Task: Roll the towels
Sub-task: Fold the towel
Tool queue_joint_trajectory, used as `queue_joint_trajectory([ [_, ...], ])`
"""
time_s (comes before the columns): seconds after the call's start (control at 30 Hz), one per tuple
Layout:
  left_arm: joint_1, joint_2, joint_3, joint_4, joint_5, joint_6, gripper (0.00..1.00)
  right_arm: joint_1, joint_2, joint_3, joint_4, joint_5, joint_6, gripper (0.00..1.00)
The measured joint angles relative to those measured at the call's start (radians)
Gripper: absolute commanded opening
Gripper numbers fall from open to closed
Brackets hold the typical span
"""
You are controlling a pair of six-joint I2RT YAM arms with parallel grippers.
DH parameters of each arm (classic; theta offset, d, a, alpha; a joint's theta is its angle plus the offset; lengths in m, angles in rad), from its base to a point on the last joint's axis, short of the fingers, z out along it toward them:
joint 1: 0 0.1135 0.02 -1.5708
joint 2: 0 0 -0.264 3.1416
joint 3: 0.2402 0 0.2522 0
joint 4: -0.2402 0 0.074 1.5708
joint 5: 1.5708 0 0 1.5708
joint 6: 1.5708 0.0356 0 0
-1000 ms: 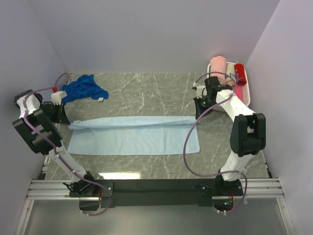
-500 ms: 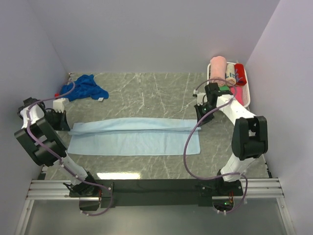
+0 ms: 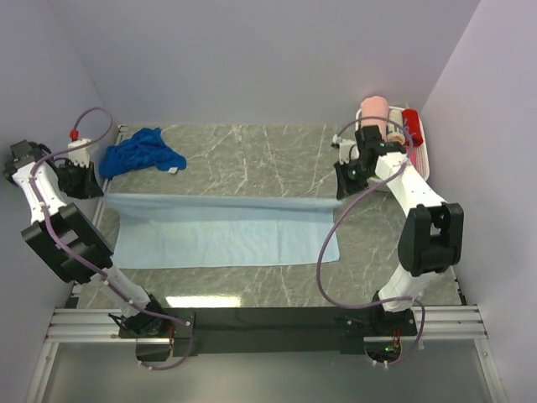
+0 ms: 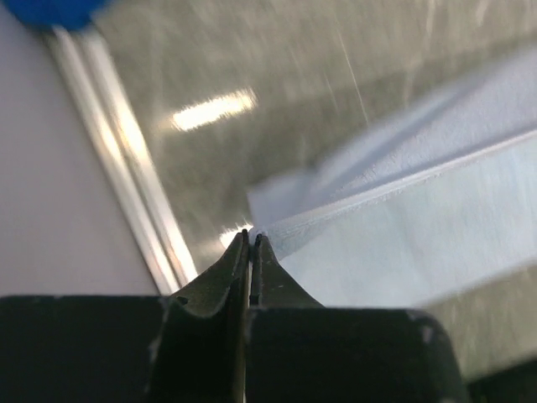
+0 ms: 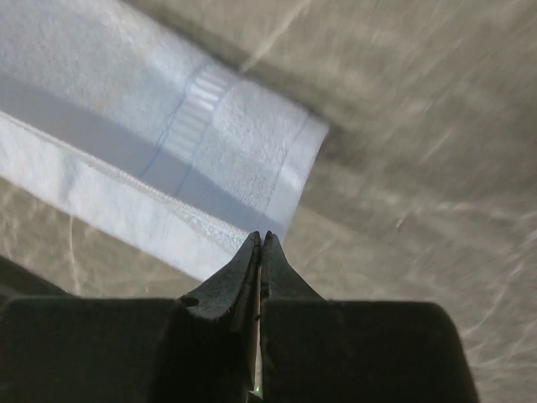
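The pale sky blue towel (image 3: 222, 239) lies lengthwise across the middle of the table. Its far long edge is raised and pulled taut between both grippers. My left gripper (image 3: 101, 195) is shut on the towel's far left corner; in the left wrist view the closed tips (image 4: 250, 236) pinch the hem of the pale cloth (image 4: 419, 227). My right gripper (image 3: 339, 197) is shut on the far right corner, its tips (image 5: 262, 238) closed on the edge of the towel (image 5: 126, 101). The royal blue towel (image 3: 143, 151) sits crumpled at the back left, apart from both grippers.
A white basket (image 3: 425, 164) at the back right holds a pink rolled towel (image 3: 374, 111) and a red one (image 3: 411, 122), just behind the right arm. A metal rail (image 4: 109, 151) runs along the table's left edge, with the side wall close to the left arm.
Both grippers have lifted and drawn the towel's held edge towards the back, so it now stretches straight and taut. The left arm has swung up and back to the left.
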Motion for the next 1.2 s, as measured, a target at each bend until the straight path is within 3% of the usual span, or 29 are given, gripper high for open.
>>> queue_joint_trajectory([
  [0.17,0.082,-0.014,-0.150,-0.128,-0.037,0.171,0.01,0.000,-0.100,-0.220,-0.027,-0.011,-0.027,0.00],
  [0.33,0.109,-0.056,-0.401,-0.074,-0.138,0.235,0.00,0.009,-0.081,-0.355,-0.020,0.002,-0.026,0.00],
  [0.47,0.098,-0.070,-0.525,0.023,-0.217,0.227,0.01,0.016,-0.020,-0.370,0.000,0.024,-0.014,0.00],
  [0.77,0.096,-0.069,-0.527,0.097,-0.241,0.172,0.01,0.024,0.006,-0.337,0.017,0.036,-0.004,0.00],
  [1.2,0.139,-0.092,-0.358,-0.075,-0.166,0.152,0.01,0.031,-0.138,-0.333,-0.035,0.001,-0.008,0.00],
])
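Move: Each hand already pinches a far corner of the light-blue towel. From the left hand, the towel's near left corner lies about 14 cm back, 4 cm right and 15 cm below; the blue towel is some 18 cm ahead and 10 cm right. From the right hand, the near right corner is roughly 15 cm back, 1 cm left and 11 cm lower, with the towel basket about 18 cm ahead and 18 cm right. Both hands swing the towel's pinched edge back towards its near edge, down 10–14 cm, then up about 5. ##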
